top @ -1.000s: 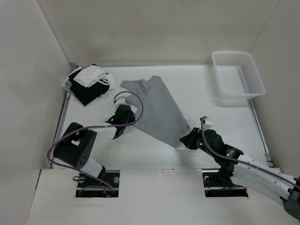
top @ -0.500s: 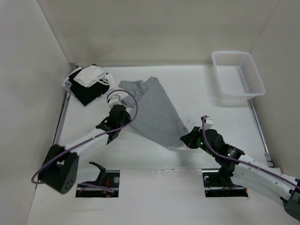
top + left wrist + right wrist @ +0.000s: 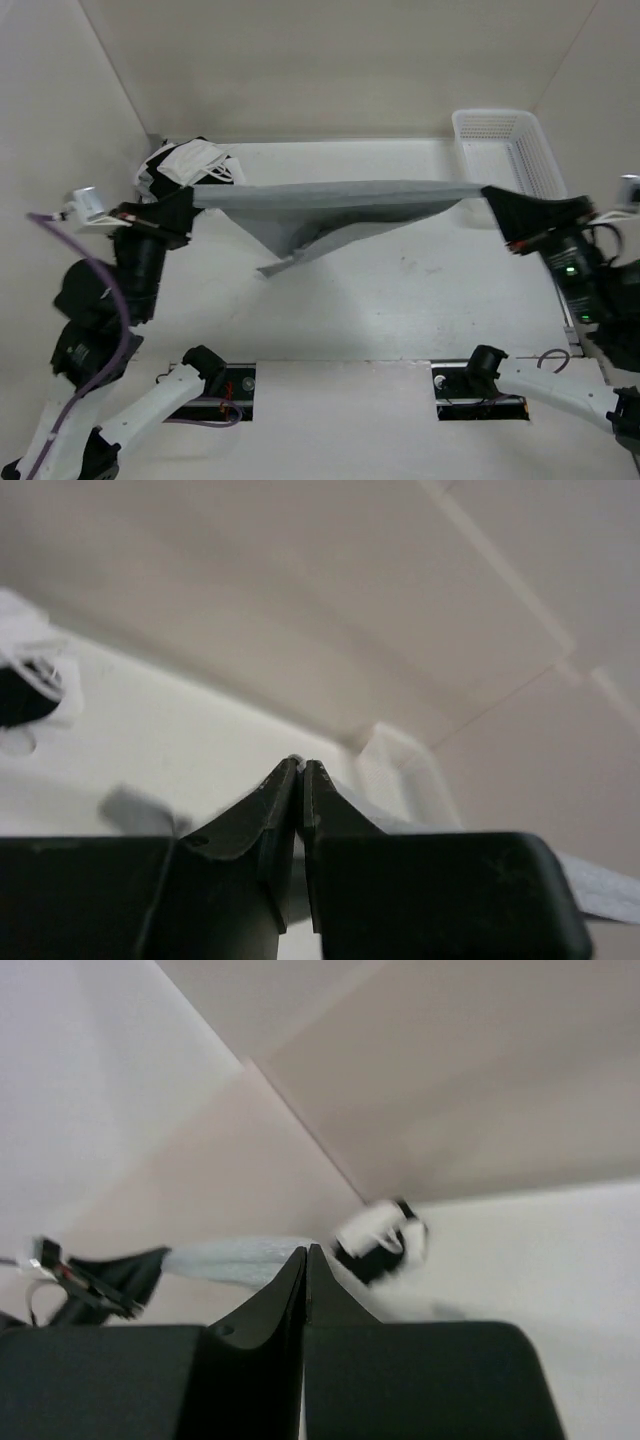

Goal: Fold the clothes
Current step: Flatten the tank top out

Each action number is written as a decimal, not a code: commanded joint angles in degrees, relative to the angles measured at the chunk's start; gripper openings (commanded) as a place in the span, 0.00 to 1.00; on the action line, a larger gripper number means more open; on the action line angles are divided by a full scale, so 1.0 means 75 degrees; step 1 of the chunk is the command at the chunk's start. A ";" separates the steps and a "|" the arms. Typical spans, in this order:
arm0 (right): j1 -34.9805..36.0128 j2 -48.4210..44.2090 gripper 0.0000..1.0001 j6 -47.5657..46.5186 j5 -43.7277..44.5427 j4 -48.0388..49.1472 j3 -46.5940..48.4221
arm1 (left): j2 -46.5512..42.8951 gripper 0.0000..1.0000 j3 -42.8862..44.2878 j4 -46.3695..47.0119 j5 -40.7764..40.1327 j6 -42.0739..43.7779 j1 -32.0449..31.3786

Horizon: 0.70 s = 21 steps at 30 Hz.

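The clothes, a light grey knit top, hang stretched in a taut band above the table, with a loose flap drooping toward the middle. My left gripper is shut on the top's left end, raised near the left wall. My right gripper is shut on its right end, raised by the basket. In the left wrist view the jaws are pressed together and grey cloth trails off to the right. In the right wrist view the gripper is shut, and the grey cloth runs leftward to the other gripper.
A pile of black and white garments lies at the table's back left corner, just behind the left gripper. A white plastic basket stands at the back right, close to the right gripper. Walls enclose the left, back and right.
Both arms rose and swung apart. The grey top, which lay flat on the table, now hangs stretched between them. The left gripper closed on its edge.
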 commanded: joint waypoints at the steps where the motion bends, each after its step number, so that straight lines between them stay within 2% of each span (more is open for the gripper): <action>1: 0.0632 0.0620 0.00 -0.1466 0.1196 -0.0050 0.1748 | 0.0066 0.02 0.0975 -0.0215 -0.0780 0.0592 0.0035; 5: 0.0973 0.2038 0.00 -0.2580 0.1772 0.0009 0.3859 | 0.0498 0.02 0.1762 0.0664 -0.0875 0.1038 0.0246; 9: 0.0683 0.3234 0.00 -0.2841 0.1387 -0.0131 0.4800 | 0.1119 0.02 0.2009 0.1181 -0.0875 0.1156 0.0223; 12: -0.0487 0.3774 0.00 -0.2456 0.0557 -0.0167 0.4568 | 0.1600 0.03 0.1834 0.1462 -0.0875 0.1156 0.0176; 15: -0.1940 0.4243 0.00 -0.1788 -0.0779 -0.0132 0.4075 | 0.2278 0.03 0.1483 0.1650 -0.0781 0.1191 0.0503; 18: -0.3218 0.4957 0.00 -0.1131 -0.2150 0.0136 0.3817 | 0.3028 0.03 0.0980 0.1872 -0.0373 0.0865 0.1310; 21: -0.3911 0.5940 0.00 -0.0954 -0.2995 0.0524 0.4201 | 0.4011 0.02 0.0802 0.2201 0.0774 0.0267 0.2387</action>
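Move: Both hands already hold the tank top's wide edge, stretched between them in the air. Its hanging middle is about 23 cm to the left hand's right and 20 cm below. The bare mid-table to lay it on lies roughly 27 cm ahead, 26 cm right and 45 cm below the left hand, and some 31 cm ahead, 20 cm left and 50 cm below the right. The clothes pile is about 34 cm ahead and 18 cm left of the left hand, the basket 40 cm ahead and 27 cm right of the right hand, both some 42 cm lower. Keeping the tank top's two corners pinched in shut fingers, both hands fling it: first up 10 to 15 cm, easing slightly back and apart, then fast forward and down over the table, about 17 cm forward for the left and 22 cm for the right, drawing in a little. The fingertips tip up, then swing down nearly 20 degrees. ##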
